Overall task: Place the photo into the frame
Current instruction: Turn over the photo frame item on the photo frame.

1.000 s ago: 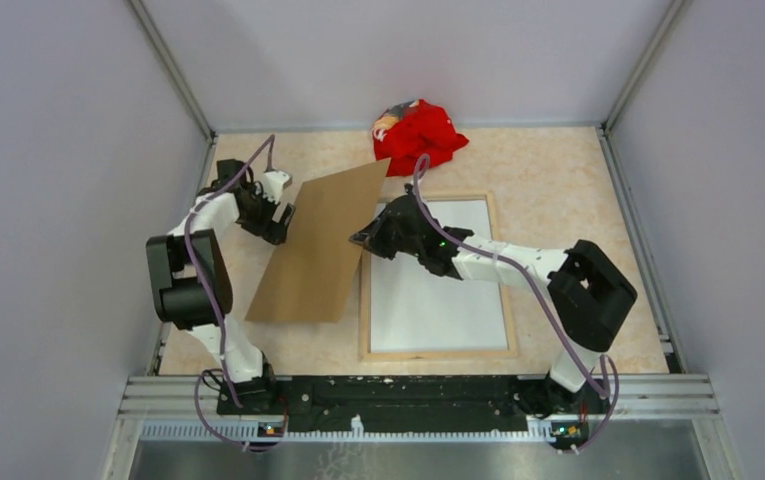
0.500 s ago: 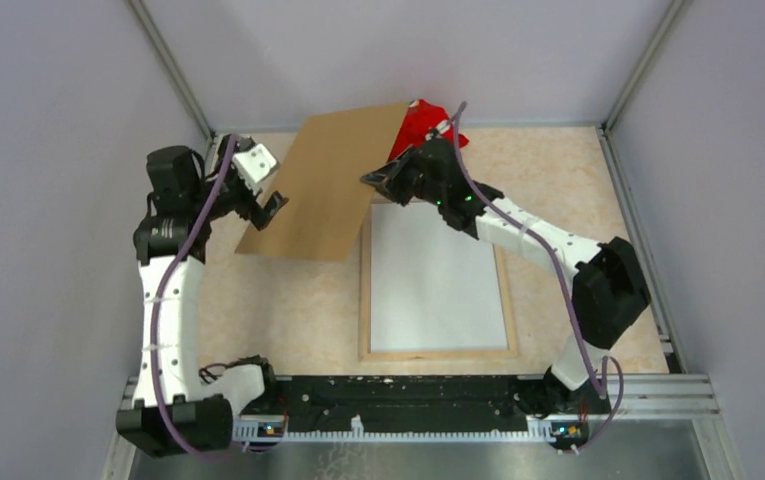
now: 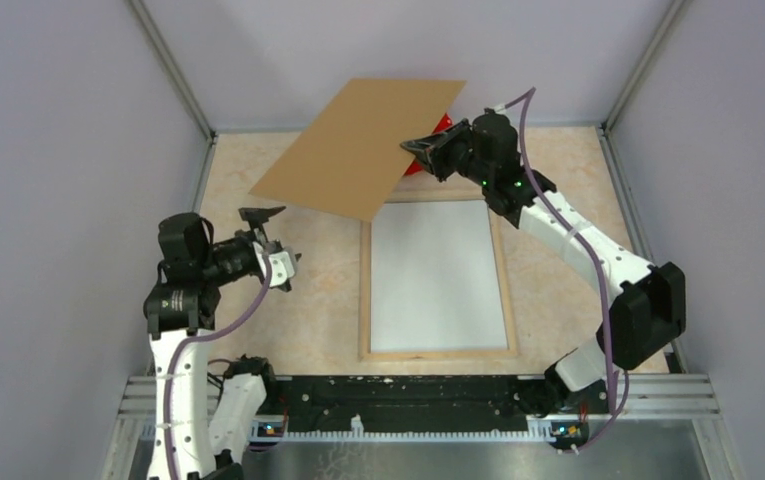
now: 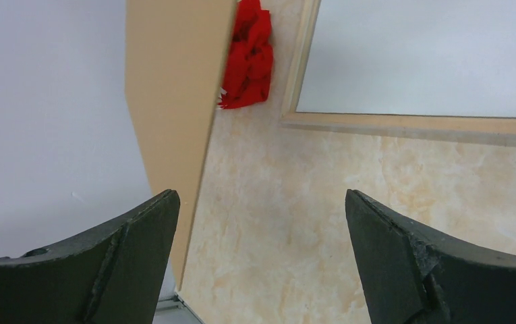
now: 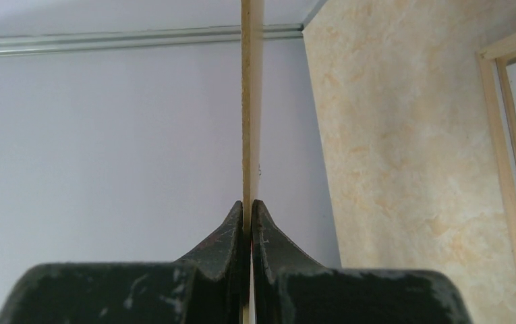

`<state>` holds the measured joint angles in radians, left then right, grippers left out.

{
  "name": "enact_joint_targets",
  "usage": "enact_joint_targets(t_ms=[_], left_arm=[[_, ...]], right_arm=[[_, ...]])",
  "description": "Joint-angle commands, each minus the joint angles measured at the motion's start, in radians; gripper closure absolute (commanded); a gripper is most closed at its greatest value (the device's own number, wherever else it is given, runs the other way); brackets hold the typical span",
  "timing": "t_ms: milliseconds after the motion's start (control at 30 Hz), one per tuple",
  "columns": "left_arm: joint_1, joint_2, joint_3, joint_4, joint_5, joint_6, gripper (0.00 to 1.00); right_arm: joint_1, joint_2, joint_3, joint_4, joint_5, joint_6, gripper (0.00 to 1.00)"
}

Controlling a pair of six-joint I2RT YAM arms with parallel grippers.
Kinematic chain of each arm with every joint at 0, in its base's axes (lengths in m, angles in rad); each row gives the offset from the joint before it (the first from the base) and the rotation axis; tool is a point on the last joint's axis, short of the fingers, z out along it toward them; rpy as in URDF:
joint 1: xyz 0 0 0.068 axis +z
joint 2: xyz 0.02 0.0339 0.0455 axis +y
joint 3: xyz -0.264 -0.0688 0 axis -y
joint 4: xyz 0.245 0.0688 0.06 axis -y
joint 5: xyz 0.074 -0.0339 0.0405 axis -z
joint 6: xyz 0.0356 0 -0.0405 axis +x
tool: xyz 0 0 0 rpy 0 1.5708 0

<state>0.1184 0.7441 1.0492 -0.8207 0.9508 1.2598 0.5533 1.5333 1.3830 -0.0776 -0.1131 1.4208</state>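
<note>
The frame [image 3: 438, 353] lies flat mid-table with its pale wood back edges up, also seen in the left wrist view [image 4: 403, 125]. A plain white surface [image 3: 436, 270] fills its opening; I cannot tell whether this is the photo's back. The brown backing board [image 3: 363, 145] hangs tilted in the air over the back left of the table. My right gripper [image 3: 420, 148] is shut on its right edge, and in the right wrist view the board [image 5: 247, 101] runs edge-on between the pinched fingers [image 5: 249, 206]. My left gripper [image 3: 283, 237] is open over bare table [image 4: 262, 202], near left of the board.
A red cloth [image 4: 248, 61] lies at the back of the table behind the frame, mostly hidden by the board in the top view. Lilac walls close in the left, right and back sides. Marbled table surface [image 3: 303, 310] shows left of the frame.
The right gripper has raised the board off the table and carried it up and toward the back. The left arm has drawn away from the board's left edge and risen.
</note>
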Motion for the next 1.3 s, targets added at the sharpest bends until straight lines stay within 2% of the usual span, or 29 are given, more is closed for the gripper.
enact_joint_targets(t_ms=[0,100,200,267,367,567,667,733,967,1000,1033,1100,1200,1267], left_arm=[[-0.002,-0.064,-0.126,0.202,0.100,0.163,0.01],[-0.006,-0.117,-0.224,0.443,0.102,0.104,0.04],[-0.014,-0.106,-0.225,0.497,0.119,0.099,0.05],[-0.019,-0.098,-0.227,0.521,0.116,0.108,0.10],[-0.024,-0.120,-0.276,0.701,0.087,0.011,0.13],[-0.028,-0.109,-0.280,0.600,0.119,0.115,0.15],[-0.034,-0.074,-0.262,0.578,0.106,0.141,0.22],[-0.038,-0.053,-0.248,0.574,0.093,0.167,0.31],[-0.046,0.018,-0.124,0.481,0.057,0.238,0.95],[-0.046,0.018,-0.122,0.501,0.054,0.226,1.00],[-0.046,0.014,-0.123,0.535,0.048,0.205,1.00],[-0.047,0.003,-0.134,0.629,0.034,0.143,1.00],[-0.047,-0.004,-0.130,0.694,0.004,0.116,1.00],[-0.046,0.005,-0.096,0.656,-0.005,0.136,1.00]], right_arm=[[0.016,-0.085,0.038,0.052,-0.054,0.081,1.00],[0.037,-0.082,0.047,0.058,-0.059,0.095,1.00],[0.057,-0.068,0.070,0.051,-0.065,0.103,1.00],[0.072,-0.057,0.084,0.045,-0.062,0.103,1.00],[0.089,-0.049,0.085,0.035,-0.057,0.100,1.00],[0.111,-0.043,0.067,0.056,-0.054,0.115,1.00],[0.125,-0.037,0.069,0.056,-0.059,0.115,1.00],[0.129,-0.033,0.069,0.053,-0.073,0.114,1.00],[0.131,-0.031,0.089,-0.002,-0.108,0.004,1.00],[0.131,-0.025,0.100,-0.011,-0.131,-0.028,1.00],[0.131,-0.021,0.114,-0.022,-0.158,-0.068,0.98],[0.127,-0.005,0.168,-0.102,-0.208,-0.212,0.85],[0.086,-0.008,0.233,-0.231,-0.313,-0.410,0.53],[0.038,-0.029,0.265,-0.334,-0.394,-0.568,0.38]])
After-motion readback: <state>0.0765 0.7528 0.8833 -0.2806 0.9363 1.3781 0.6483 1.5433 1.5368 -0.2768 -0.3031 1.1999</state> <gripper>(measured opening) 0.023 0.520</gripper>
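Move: The right fingers already hold the brown backboard by its right edge; its middle is about 9 cm left of that hand, 1 ahead and 2 below. From the empty, open left hand that middle lies some 16 cm ahead and 13 to the right, about 2 above, its near edge only 6 cm or so ahead. The wooden frame lies about 28 cm right of the left hand, 1 back and 30 below; the red cloth 25 right, 29 ahead and 29 below. Back about 5 cm and left some 4, the right hand carries the backboard towards the left hand, while the left, dipping briefly, works forward about 5 cm and up 4, tipping its fingers up some 25 degrees. The left fingers shut across the board's near edge; only then do the right fingers open, that hand easing back and up and turning counter-clockwise. ##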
